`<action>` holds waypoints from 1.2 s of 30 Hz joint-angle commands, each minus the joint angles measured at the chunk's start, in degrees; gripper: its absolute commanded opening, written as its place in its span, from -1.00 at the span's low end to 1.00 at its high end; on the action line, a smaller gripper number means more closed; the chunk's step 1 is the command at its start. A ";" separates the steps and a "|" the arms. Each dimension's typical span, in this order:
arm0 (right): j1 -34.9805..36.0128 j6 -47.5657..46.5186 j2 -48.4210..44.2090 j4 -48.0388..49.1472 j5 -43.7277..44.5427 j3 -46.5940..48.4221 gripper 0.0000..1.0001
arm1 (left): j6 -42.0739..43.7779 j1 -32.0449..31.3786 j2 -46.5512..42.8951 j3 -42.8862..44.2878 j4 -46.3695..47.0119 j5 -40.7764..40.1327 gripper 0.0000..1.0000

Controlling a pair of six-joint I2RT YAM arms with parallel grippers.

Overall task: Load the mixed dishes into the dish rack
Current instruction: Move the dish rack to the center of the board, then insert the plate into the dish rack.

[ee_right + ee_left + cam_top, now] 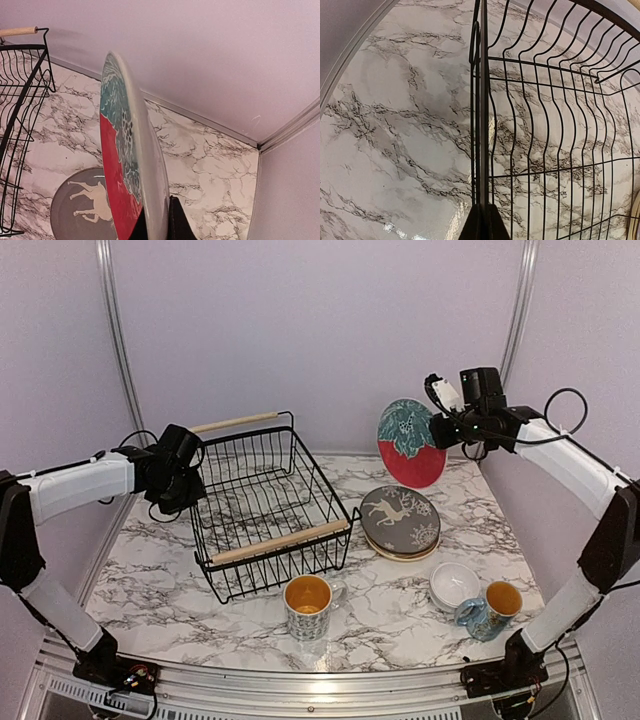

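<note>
The dish rack (pixel 290 562), a black wire basket with wooden handles, stands left of centre with nothing in it. My left gripper (pixel 190 488) is shut on the rack's left rim wire (pixel 483 125), its fingers (pixel 470 227) pinching that wire from both sides. My right gripper (pixel 442 430) is shut on the edge of the red plate with a teal leaf (pixel 410 445), held upright in the air at the back right. The right wrist view shows the red plate (pixel 120 165) clamped between the fingers (pixel 180 222). The grey reindeer plate (pixel 400 520) lies on a tan plate (pixel 402 553).
A small white bowl (pixel 455 583) sits at the front right with an orange-lined mug (pixel 490 610) beside it. Another orange-lined mug (pixel 308 605) stands in front of the rack. The back wall and metal corner posts close in behind the red plate.
</note>
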 commanded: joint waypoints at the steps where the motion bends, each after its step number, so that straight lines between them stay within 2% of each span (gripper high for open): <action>1: 4.55 -0.07 1.17 9.46 6.82 11.02 -1.00 | -9.00 0.14 -5.18 -3.30 11.15 1.28 -1.00; 5: 8.95 -0.87 4.82 9.70 9.82 18.36 -1.00 | -8.93 0.05 -6.36 -5.67 14.52 2.65 -1.00; 11: 12.74 0.18 9.26 9.17 11.29 27.23 -1.00 | -5.46 0.16 -8.00 -4.51 10.57 2.43 -0.24; 16: 15.93 0.26 13.15 9.68 12.21 32.52 -1.00 | 0.81 0.11 -12.70 -4.76 5.62 -1.99 -0.01; 22: 19.05 0.15 17.86 10.95 13.04 36.91 -1.00 | 7.71 0.18 -19.32 -7.24 3.30 -5.11 0.02; 27: 20.17 1.19 23.75 12.88 11.48 41.86 -1.00 | 8.91 0.14 -24.00 -10.52 3.03 -8.98 0.02; 36: 25.77 0.91 30.03 15.74 17.99 45.99 -1.00 | 8.24 0.18 -28.79 -14.35 4.06 -11.35 0.02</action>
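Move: The left hand has its fingers shut on the dish rack's left rim; the rack's middle lies about 15 cm to its right, 2 cm ahead and 7 cm below, and the patterned mug about 20 cm back and 26 cm to its right. The right hand, already holding up the red plate, has the rack's middle some 38 cm to its left, 5 cm back and 22 cm below; the grey plate is almost under that hand, 2 cm ahead, 3 cm left and 27 cm down. The left hand eases back barely a centimetre with the rack rim still pinched, then opens about halfway, comes free and rises some 9 cm off the rim, drawing back and to the left, clear of the rack, with its fingers tipping up. Meanwhile the right hand keeps its grip on the red plate and sweeps it about 23 cm left towards the rack and slightly forward, lifting it roughly 11 cm on the first half and sinking about 6 cm on the second, while the fingers tip up and the hand turns a little counter-clockwise. ##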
